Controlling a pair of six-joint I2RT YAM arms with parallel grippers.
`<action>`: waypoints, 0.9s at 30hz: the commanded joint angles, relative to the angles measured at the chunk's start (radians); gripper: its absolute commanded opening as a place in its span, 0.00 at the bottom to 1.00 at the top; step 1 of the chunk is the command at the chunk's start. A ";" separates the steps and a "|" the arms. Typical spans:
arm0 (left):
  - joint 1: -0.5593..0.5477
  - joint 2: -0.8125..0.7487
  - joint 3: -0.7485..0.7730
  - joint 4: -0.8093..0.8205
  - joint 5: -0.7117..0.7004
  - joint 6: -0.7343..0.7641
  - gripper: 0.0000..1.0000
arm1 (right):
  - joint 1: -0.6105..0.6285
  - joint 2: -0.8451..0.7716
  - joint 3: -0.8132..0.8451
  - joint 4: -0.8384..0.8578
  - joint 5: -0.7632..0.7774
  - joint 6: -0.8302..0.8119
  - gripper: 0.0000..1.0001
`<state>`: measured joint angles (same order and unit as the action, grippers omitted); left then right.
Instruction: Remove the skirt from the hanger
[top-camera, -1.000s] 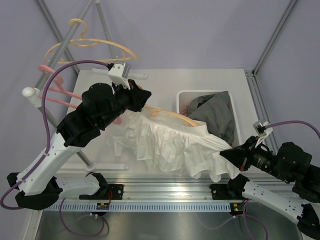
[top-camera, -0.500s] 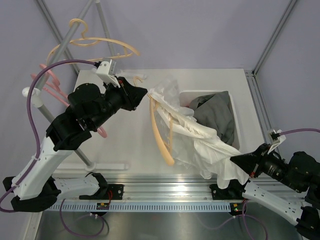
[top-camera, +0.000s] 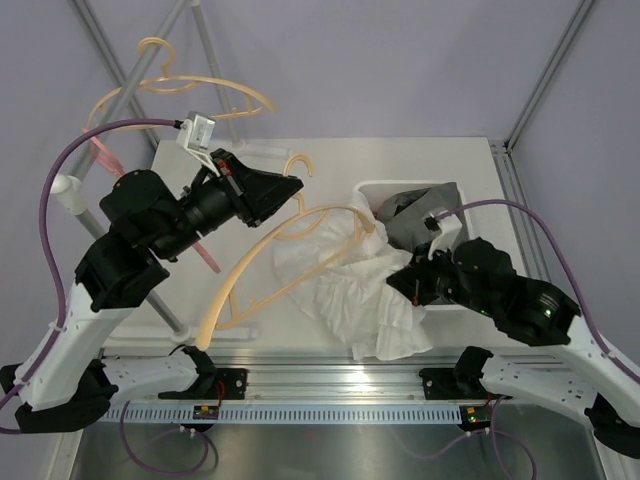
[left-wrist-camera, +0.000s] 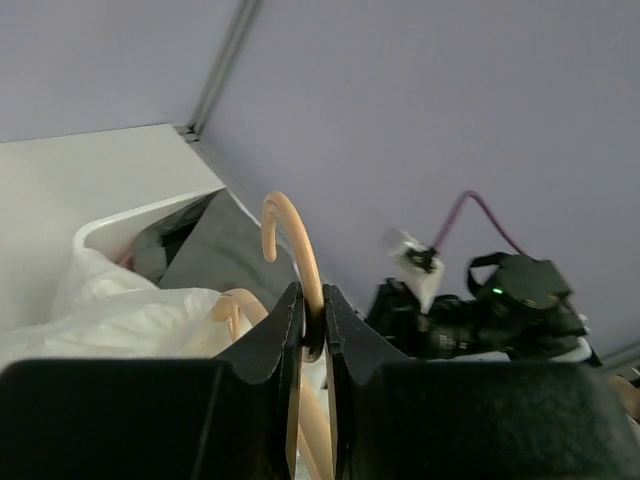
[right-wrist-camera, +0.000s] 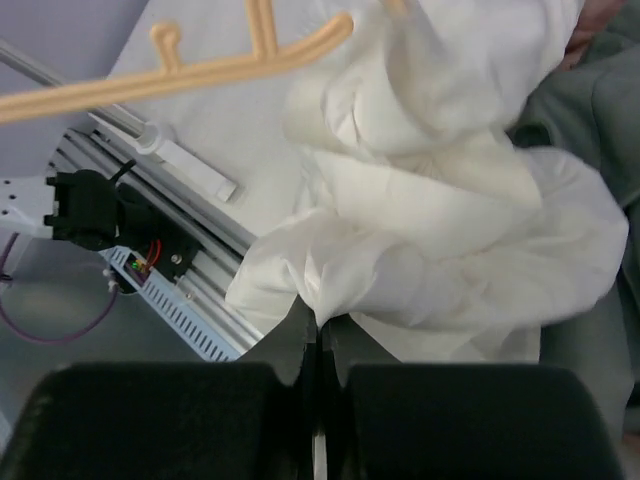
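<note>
The peach hanger (top-camera: 262, 268) hangs slanted over the table, its hook (left-wrist-camera: 290, 232) pinched between the jaws of my left gripper (top-camera: 292, 187) (left-wrist-camera: 312, 322), which is shut on it. The white skirt (top-camera: 352, 285) (right-wrist-camera: 440, 230) lies bunched on the table at the centre right. The hanger's upper end (top-camera: 345, 212) is now out of its folds. My right gripper (top-camera: 402, 284) (right-wrist-camera: 318, 322) is shut on a pinch of the skirt's edge, low beside the bin. All of the hanger's long arm (right-wrist-camera: 190, 78) is bare.
A white bin (top-camera: 368, 190) at the back right holds a grey garment (top-camera: 440, 222) (right-wrist-camera: 600, 110). A slanted rack pole (top-camera: 70, 190) on the left carries another peach hanger (top-camera: 190, 85) and a pink one (top-camera: 105, 155). The arms' base rail (top-camera: 330, 385) runs along the near edge.
The left gripper swung the hanger up and leftward, baring its long arm. The right arm moved in from the near right toward the centre, and the skirt bunched up.
</note>
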<state>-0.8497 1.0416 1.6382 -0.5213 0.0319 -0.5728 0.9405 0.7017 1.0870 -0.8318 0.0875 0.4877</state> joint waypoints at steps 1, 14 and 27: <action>0.000 -0.055 0.012 0.126 0.144 -0.070 0.00 | -0.003 0.119 0.126 0.184 0.064 -0.129 0.00; 0.000 -0.169 0.046 -0.046 -0.021 0.031 0.00 | -0.324 0.470 0.687 0.238 -0.018 -0.385 0.00; 0.001 -0.213 -0.060 -0.049 -0.082 0.079 0.00 | -0.477 0.743 1.366 0.080 -0.083 -0.482 0.00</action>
<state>-0.8494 0.8448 1.5848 -0.6029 -0.0177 -0.5213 0.4816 1.4136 2.3760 -0.7376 0.0292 0.0490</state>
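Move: The hanger's far end, still caught in the white skirt, lies about 13 cm right of the left hand, some 3 cm farther out and 12 cm lower. From the right hand, which already pinches the skirt, that end is roughly 8 cm ahead, 5 cm left and 10 cm higher. The basket's middle is about 21 cm ahead of the right hand, 9 cm right and 25 cm below, with the grey skirt inside, roughly 23 cm ahead, 11 cm right and 24 cm below. Still pinching the white skirt, the right hand hauls it up a good 33 cm and forward about 15 cm over the basket, first drifting left, then right, as its fingers tip upward some 45 degrees. The left hand keeps its grip on the hanger and draws it away, left about 6 cm and back about 4 cm, rising slightly before sinking again. ##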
